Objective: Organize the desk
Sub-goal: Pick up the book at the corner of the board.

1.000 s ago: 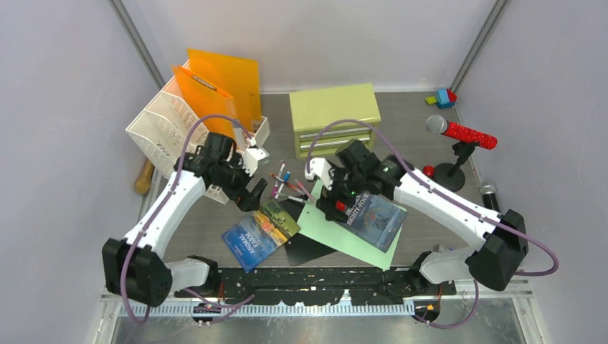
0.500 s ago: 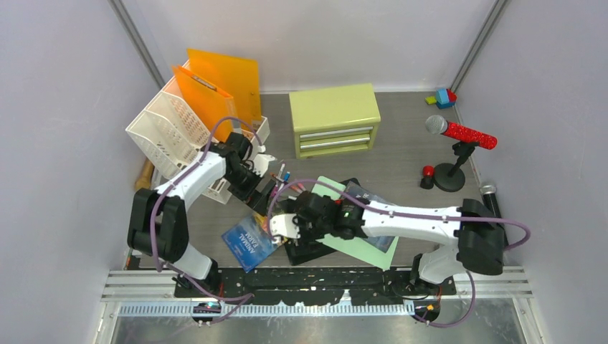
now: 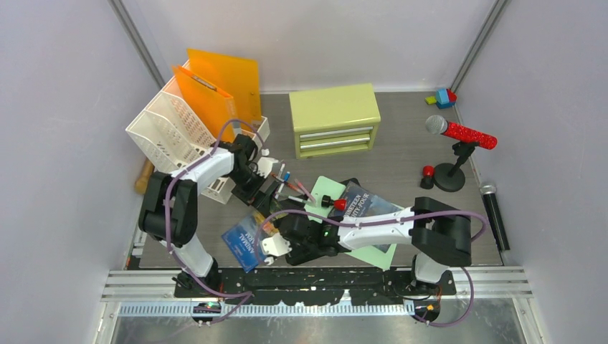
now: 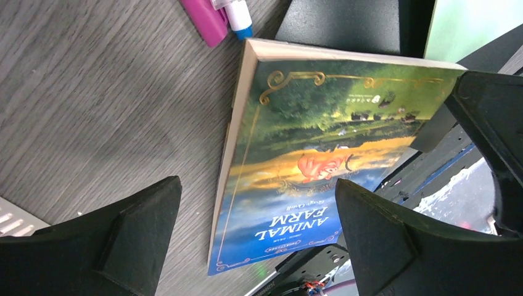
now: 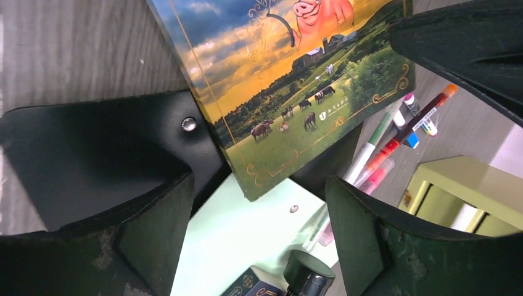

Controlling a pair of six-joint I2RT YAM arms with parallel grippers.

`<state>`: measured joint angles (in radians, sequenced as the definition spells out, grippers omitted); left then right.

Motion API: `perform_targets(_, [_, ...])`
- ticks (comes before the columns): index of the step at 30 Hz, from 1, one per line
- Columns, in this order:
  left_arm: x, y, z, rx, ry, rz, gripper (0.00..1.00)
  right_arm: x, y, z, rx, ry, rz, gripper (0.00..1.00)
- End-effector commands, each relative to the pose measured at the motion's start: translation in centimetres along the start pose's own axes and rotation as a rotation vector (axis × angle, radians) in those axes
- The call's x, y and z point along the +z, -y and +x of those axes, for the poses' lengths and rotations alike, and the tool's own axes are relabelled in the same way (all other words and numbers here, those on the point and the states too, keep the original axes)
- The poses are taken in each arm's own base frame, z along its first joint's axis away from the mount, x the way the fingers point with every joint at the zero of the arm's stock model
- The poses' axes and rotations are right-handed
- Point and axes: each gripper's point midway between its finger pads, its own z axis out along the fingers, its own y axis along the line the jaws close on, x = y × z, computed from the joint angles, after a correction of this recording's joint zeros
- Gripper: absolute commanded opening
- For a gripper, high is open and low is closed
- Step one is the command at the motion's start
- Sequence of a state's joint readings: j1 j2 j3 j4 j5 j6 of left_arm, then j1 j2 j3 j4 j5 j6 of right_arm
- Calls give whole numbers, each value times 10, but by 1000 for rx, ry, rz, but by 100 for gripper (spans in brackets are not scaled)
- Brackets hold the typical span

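Observation:
On the dark wood-grain desk point(image 3: 401, 150) lies the Animal Farm book point(image 3: 247, 240), near the front edge. My left gripper point(image 3: 267, 192) hovers over its far end, open. In the left wrist view the book point(image 4: 308, 142) lies slanted below the open left gripper point(image 4: 259, 240), untouched. My right gripper point(image 3: 272, 247) has reached across to the book's right side. Seen from the right wrist, the book's corner point(image 5: 296, 80) lies ahead of the open right gripper point(image 5: 259, 240), over a pale green folder point(image 5: 247, 240) and a black folder point(image 5: 92, 154).
A dark blue book point(image 3: 366, 204) rests on the green folder point(image 3: 373, 254) beside a red-knobbed item point(image 3: 337, 204). Markers point(image 3: 287, 183) lie scattered mid-desk. At the back stand a green drawer cabinet point(image 3: 333, 118), a white basket point(image 3: 168, 129) and orange folders point(image 3: 215, 89). A red microphone point(image 3: 459, 132) stands right.
My right arm swung left and toward the near edge, from over the dark blue book to the Animal Farm book, its jaws narrowing a little. The left gripper moved down, over the book's far end.

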<state>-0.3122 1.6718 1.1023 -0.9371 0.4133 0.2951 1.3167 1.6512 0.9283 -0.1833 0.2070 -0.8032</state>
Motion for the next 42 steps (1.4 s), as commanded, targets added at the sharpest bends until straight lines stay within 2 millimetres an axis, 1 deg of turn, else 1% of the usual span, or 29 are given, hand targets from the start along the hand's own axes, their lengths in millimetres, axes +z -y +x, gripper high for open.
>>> perform_targets(1, [3, 4, -9, 20, 25, 29, 100, 12, 16, -3, -70, -3, 118, 83])
perform_targets(6, [4, 8, -10, 24, 23, 47, 100, 26, 20, -3, -110, -3, 173, 78])
perform_targets(7, [5, 9, -10, 27, 23, 53, 100, 27, 23, -5, -108, 4, 192, 76])
perform_targets(9, [6, 11, -10, 32, 21, 58, 100, 29, 23, -6, -117, 7, 206, 73])
perform_targets(15, [6, 15, -12, 39, 23, 69, 99, 34, 9, -4, -158, 7, 193, 64])
perform_targets(17, [6, 15, -13, 37, 24, 71, 99, 34, 5, -4, -174, 6, 194, 58])
perform_targets(18, [6, 15, -13, 38, 25, 70, 99, 34, 5, -4, -181, 8, 196, 54])
perform_targets(20, [6, 15, -13, 38, 24, 70, 99, 33, 6, -4, -188, 5, 201, 45])
perform_targets(22, [5, 15, -13, 39, 26, 68, 99, 31, 8, -4, -192, 4, 208, 41])
perform_targets(23, [5, 15, -13, 39, 25, 66, 99, 30, 10, -5, -191, 2, 215, 37])
perform_targets(29, [-3, 13, -17, 49, 36, 40, 99, 14, 27, -13, -167, -11, 248, 19])
perform_targets(30, [-6, 13, -19, 55, 43, 34, 99, 9, 31, -15, -160, -13, 254, 17])
perform_targets(31, [-10, 13, -21, 59, 47, 27, 99, 6, 30, -13, -152, -24, 245, 13])
perform_targets(32, [-14, 14, -23, 66, 54, 23, 99, 0, 36, -17, -139, -17, 258, 11])
perform_targets(33, [-18, 15, -24, 73, 58, 18, 99, -2, 35, -15, -129, -26, 247, 6])
perform_targets(34, [-24, 16, -27, 81, 66, 12, 99, -9, 41, -19, -116, -16, 259, 4])
perform_targets(35, [-29, 17, -30, 92, 74, 7, 99, -11, 39, -17, -104, -25, 247, 1])
perform_targets(36, [-35, 18, -32, 100, 84, 2, 99, -18, 44, -20, -93, -16, 255, 1])
perform_targets(37, [-40, 19, -34, 108, 91, -3, 99, -21, 43, -18, -86, -23, 246, 1])
perform_targets(42, [-69, 26, -42, 148, 133, -35, 100, -46, 53, -21, -53, -5, 260, 0])
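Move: The Animal Farm book's middle is about 13 cm to the right gripper's left, 1 cm back and 3 cm below it; its right-hand corner lies just ahead of the open fingers. Of the neighbours, the pens lie some 13 cm ahead and 2 cm left, the red-and-black bottle 8 cm ahead and 11 cm right, the green sheet's middle 2 cm ahead and 16 cm right. From the left gripper the book's middle is about 7 cm back and 3 cm right, 3 cm down. Slide the right gripper about 4 cm forward and left, low over the table, so its open fingers straddle the book's right-hand corner, swinging their tips some 15 degrees forward. Ease back slightly and down, shut them to pinch the corner, then lift about 3.5 cm. Keep the left gripper wide open by the far long edge, edging right, then raise it 4 cm and forward 2 cm late on. ##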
